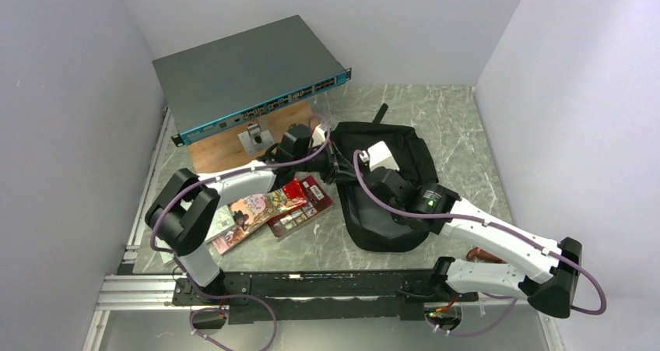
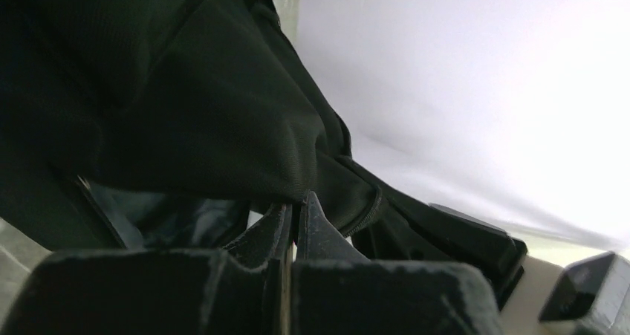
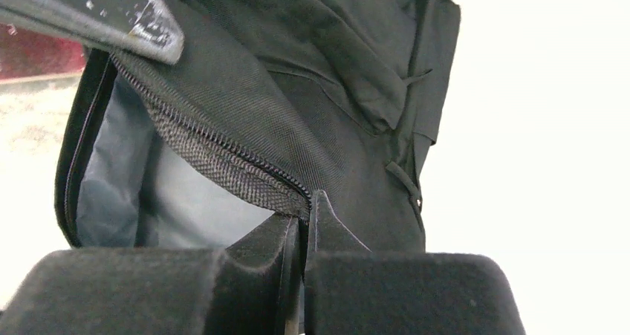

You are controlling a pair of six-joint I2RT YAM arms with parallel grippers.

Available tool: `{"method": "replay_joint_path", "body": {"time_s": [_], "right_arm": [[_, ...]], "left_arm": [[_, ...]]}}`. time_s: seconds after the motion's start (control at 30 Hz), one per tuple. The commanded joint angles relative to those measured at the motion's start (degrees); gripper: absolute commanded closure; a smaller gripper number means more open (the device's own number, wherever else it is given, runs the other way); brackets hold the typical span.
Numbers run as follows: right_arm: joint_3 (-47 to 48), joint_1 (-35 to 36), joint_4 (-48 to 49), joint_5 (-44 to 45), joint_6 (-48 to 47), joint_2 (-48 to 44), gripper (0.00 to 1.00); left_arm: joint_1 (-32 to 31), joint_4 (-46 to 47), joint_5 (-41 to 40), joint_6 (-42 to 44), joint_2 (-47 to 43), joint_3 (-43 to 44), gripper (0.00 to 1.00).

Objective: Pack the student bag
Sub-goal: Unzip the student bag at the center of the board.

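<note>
The student bag (image 1: 393,191), a black soft backpack, lies right of the table's middle with its mouth toward the front. My left gripper (image 2: 296,203) is shut on a fold of the bag's black fabric (image 2: 223,127) at the upper left rim. On the zipper edge (image 3: 223,164) of the opening my right gripper (image 3: 305,203) is shut, and the grey lining (image 3: 148,194) shows inside. A finger of the left gripper (image 3: 141,23) appears at the top left of the right wrist view, on the same rim.
Several books (image 1: 268,207) lie fanned out left of the bag, under the left arm. A flat grey network switch (image 1: 249,75) rests on a wooden box (image 1: 226,149) at the back left. White walls close in both sides.
</note>
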Motion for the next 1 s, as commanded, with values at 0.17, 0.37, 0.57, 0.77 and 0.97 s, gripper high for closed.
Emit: {"method": "replay_joint_path", "body": {"time_s": [0.17,0.37,0.57,0.77,0.97], "right_arm": [[-2.1,-3.2,14.3,7.1,-0.7,-4.1,1.0],[-1.6,-17.5,22.7,-8.8,-4.1,-1.1,1.0],[0.8,-18.3,24.9,-12.4,-7.5,4.5,1.0],[2.8,-18.6,17.7,-15.9,-1.9,8.8,0.95],[-1.1,-18.4,14.8,-32.2,5.6,1.6,0.44]], "left_arm": [[0.8,-30.3,-7.2,26.4,9.0,27.1,0.99],[0.8,-28.9,-7.9,31.1,0.7,18.4,0.63],[0.8,-33.7,-10.1,40.8,-15.4,8.1,0.33],[0.8,-38.6,-15.6,46.9,-34.4,-4.5,0.25],[0.8,-43.4,-32.6,48.0,-54.4,-16.9,0.17]]}}
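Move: Both grippers already pinch the loose front flap's edge. For the right hand, the bag's far half lies about 12 cm ahead, straight in line, 11 cm below; the grey-lined opening is some 4 cm back, 12 cm below. From the left hand that far half lies about 10 cm ahead and 9 cm right; the maroon book is level with it, 10 cm left, 17 cm below. Carry the pinched flap edge forward with the right gripper about 8 cm, over the bag's far half, rising slightly and then sinking; open it partway while easing back. Take the left gripper some 5 cm forward with a little right and up, then open it, let go of the flap and swing back and left over the books, rolling the wrist. ##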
